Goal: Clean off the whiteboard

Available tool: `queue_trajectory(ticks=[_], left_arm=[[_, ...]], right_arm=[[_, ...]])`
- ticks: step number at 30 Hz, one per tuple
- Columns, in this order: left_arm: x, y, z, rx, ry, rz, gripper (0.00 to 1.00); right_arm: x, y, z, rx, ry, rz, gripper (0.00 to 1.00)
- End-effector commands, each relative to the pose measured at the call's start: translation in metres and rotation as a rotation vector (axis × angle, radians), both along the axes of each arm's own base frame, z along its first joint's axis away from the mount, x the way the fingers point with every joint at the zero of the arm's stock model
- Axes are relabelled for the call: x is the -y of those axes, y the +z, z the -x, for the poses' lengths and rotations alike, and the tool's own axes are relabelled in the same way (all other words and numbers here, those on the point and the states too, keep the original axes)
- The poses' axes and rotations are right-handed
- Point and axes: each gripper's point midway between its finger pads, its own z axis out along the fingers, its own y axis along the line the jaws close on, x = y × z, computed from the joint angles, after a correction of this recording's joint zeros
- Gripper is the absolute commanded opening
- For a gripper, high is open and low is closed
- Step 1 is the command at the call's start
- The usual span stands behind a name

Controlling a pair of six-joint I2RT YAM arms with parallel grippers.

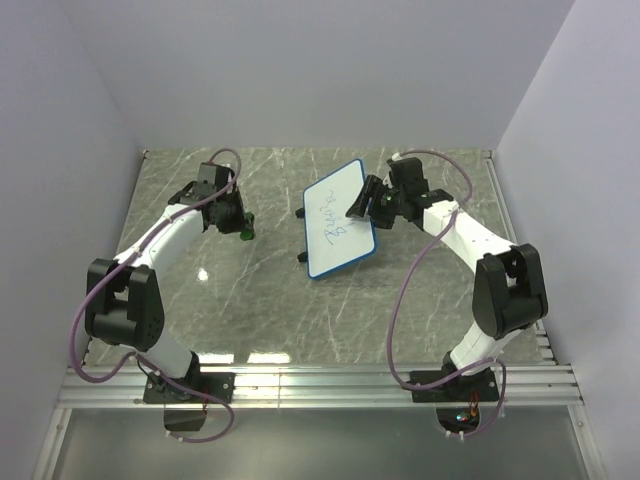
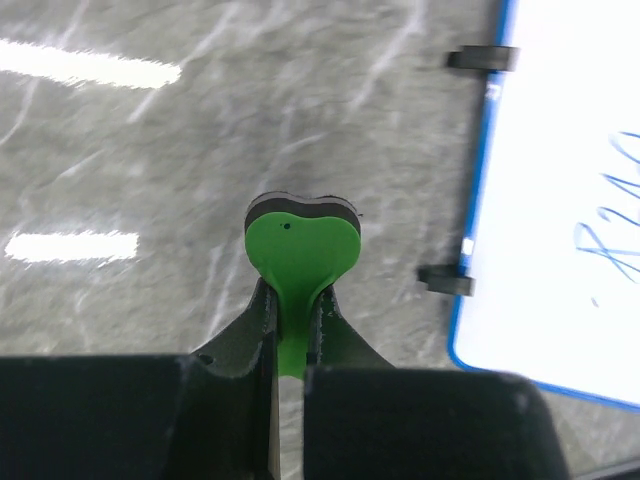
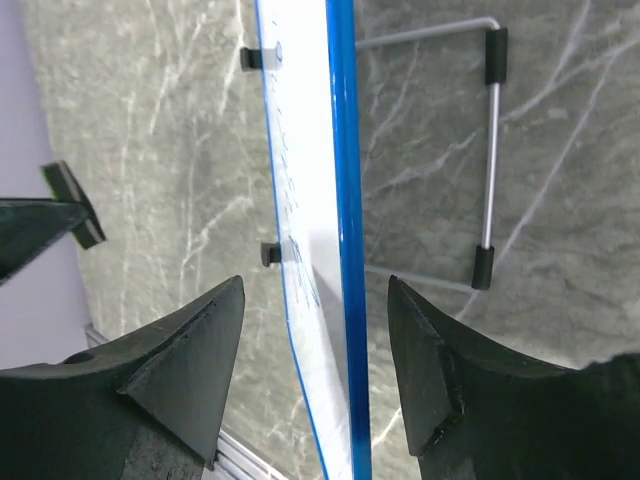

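Observation:
The whiteboard stands tilted mid-table, blue-framed, with dark blue scribbles on its face. My right gripper is open at its right edge; in the right wrist view the blue frame edge stands between the two spread fingers, touching neither. My left gripper is shut on a small green eraser with a black pad, held over the table to the left of the board. The board's left edge with two black feet shows in the left wrist view.
The board's wire stand with black sleeves rests on the marble table behind it. White walls close in the left, back and right. A metal rail runs along the near edge by the arm bases.

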Motion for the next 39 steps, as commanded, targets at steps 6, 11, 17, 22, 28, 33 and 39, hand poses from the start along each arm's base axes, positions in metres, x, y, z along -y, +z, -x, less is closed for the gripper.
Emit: queue_trajectory(ticks=[6, 11, 17, 22, 28, 33, 39], left_arm=[[0.08, 0.042, -0.017, 0.159, -0.285, 0.126, 0.0], [0.128, 0.058, -0.008, 0.204, -0.43, 0.194, 0.0], [0.177, 0.058, 0.003, 0.201, -0.562, 0.258, 0.0], [0.205, 0.077, 0.005, 0.232, -0.637, 0.316, 0.0], [0.24, 0.096, 0.006, 0.236, -0.725, 0.384, 0.0], [0.254, 0.071, 0.016, 0.173, -0.762, 0.4, 0.0], [0.25, 0.011, 0.027, 0.051, -0.757, 0.367, 0.0]], right_arm=[[0.008, 0.037, -0.001, 0.072, -0.018, 0.061, 0.63], [0.015, 0.047, 0.002, 0.102, -0.043, 0.08, 0.53], [0.014, 0.037, 0.004, 0.071, -0.034, 0.08, 0.01], [0.012, 0.028, 0.008, 0.047, -0.024, 0.075, 0.0], [0.012, 0.02, 0.014, 0.03, -0.008, 0.078, 0.0], [0.012, 0.015, 0.017, 0.021, 0.003, 0.082, 0.0], [0.011, 0.019, 0.014, 0.031, 0.007, 0.078, 0.0]])
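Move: The left hand, already gripping the green eraser, has the tilted whiteboard's middle about 24 cm to its right, level in reach and roughly 2 cm lower. The board's two dark clips lie about 14 cm to that hand's right, one 2 cm farther out, the other 9 cm nearer the base, both some 9 cm below. The right hand's open fingers straddle the raised right edge, practically at the hand point. Right hand pinches the whiteboard's raised edge; left hand swings its eraser some 25 cm right over the board. ##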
